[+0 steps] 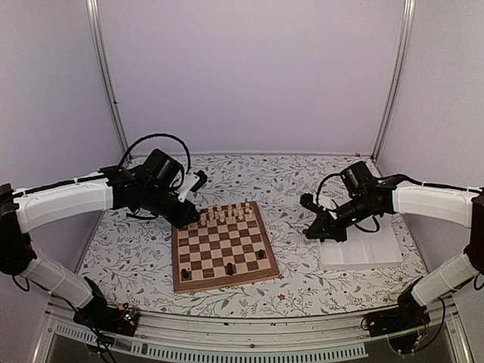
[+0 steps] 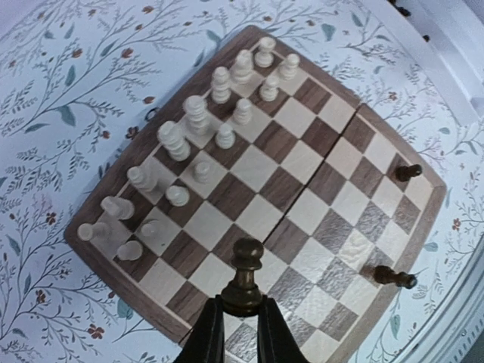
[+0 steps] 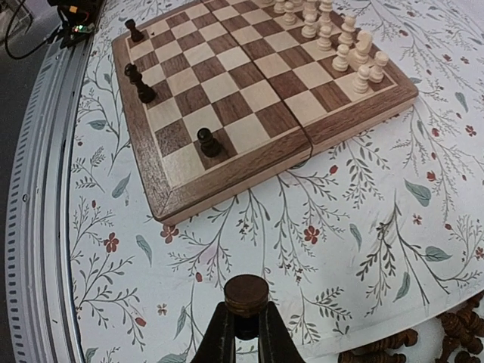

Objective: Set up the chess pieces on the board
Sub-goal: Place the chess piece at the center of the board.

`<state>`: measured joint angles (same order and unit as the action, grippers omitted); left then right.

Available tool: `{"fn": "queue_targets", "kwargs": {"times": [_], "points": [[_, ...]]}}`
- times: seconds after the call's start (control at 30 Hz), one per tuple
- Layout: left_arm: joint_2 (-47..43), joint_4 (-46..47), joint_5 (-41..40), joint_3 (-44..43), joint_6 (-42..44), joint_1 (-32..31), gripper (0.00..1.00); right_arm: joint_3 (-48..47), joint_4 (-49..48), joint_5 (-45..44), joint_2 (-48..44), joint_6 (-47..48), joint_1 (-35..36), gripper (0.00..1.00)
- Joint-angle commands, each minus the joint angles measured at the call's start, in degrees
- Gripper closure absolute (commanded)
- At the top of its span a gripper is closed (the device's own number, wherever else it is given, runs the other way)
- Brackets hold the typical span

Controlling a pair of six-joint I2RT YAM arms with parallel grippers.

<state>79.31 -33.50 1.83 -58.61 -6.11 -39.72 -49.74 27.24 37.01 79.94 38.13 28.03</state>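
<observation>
The board (image 1: 224,284) lies in the middle of the table. Three dark chess pieces (image 1: 229,268) stand along its near rows. My left gripper (image 2: 242,302) is shut on the base of a dark pawn (image 2: 246,265), hanging above the board's left edge (image 2: 98,246) with the pawn's head pointing away from the fingers. In the top view this gripper (image 1: 190,221) is over the board's far left corner. My right gripper (image 3: 246,308) is shut on another dark chess piece (image 3: 246,293), its round base facing the camera, above the cloth right of the board (image 3: 227,178). From above, the right gripper (image 1: 311,233) hovers between board and tray.
Cream chessmen (image 1: 227,214) fill the board's two far rows, also in the left wrist view (image 2: 197,121). A white compartment tray (image 1: 363,255) lies at the right, with loose dark chess pieces (image 3: 454,333) in it. A floral cloth (image 1: 295,181) covers the table, and a metal rail (image 1: 249,325) runs along the near edge.
</observation>
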Motion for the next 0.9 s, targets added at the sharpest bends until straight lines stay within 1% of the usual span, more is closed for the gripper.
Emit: {"fn": "queue_targets", "kwargs": {"times": [0.0,0.23,0.5,0.57,0.6,0.63,0.77,0.8,0.87], "points": [[2.85,2.20,1.28,-3.48,-1.95,-4.55,0.88,-2.78,3.51,-4.67,3.80,2.28,5.42,0.93],[4.45,5.88,2.43,-4.15,-2.14,-8.13,0.88,-4.14,6.06,-7.66,11.34,3.44,10.29,0.93],[4.54,9.07,3.57,-2.51,-1.94,-8.92,0.88,-6.43,6.24,-9.27,19.57,2.19,11.58,0.92],[4.54,10.04,3.96,-2.27,-1.86,-9.01,0.88,-7.43,6.53,-9.88,20.95,1.83,11.89,0.90],[4.47,10.78,4.18,-2.05,-1.73,-9.16,0.88,-7.88,6.69,-10.01,21.71,1.61,12.05,0.88],[4.27,11.97,4.39,-1.62,-1.57,-9.41,0.88,-8.44,7.07,-10.02,22.07,1.45,12.05,0.84],[3.73,17.96,4.95,0.09,-2.56,-10.05,0.88,-10.61,9.91,-8.68,20.72,0.68,11.57,0.63],[3.89,19.62,6.20,0.25,-2.71,-10.22,0.88,-11.62,11.40,-7.09,19.44,0.85,11.07,0.60],[4.45,22.13,7.75,0.10,-2.49,-11.01,0.88,-15.09,15.87,-1.95,17.40,2.20,9.67,0.58]]}}
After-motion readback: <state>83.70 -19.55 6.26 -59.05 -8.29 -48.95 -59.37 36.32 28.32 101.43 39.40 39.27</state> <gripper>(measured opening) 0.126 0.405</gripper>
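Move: The right hand, holding a dark piece, is heading for bare table about 4 cm back, 3 cm left and 11 cm below. The board's near right corner is about 9 cm back and 6 cm left of it, the rightmost dark piece 2 cm back and 12 cm left. For the left hand, also holding one, board centre lies some 7 cm right, 1 cm ahead and 12 cm below; the near-row dark piece is 11 cm back and 10 cm right, the white pieces 12 cm ahead and 6 cm right. The right fingers let go of their dark piece on the bare table just right of the board: the hand sinks about 10 cm, drifting back and left with a tilt of some 20 degrees, then opens to nearly half and starts to rise. Meanwhile the left hand carries its own piece about 9 cm right, high across the board's middle, turning slightly clockwise, grip kept. ##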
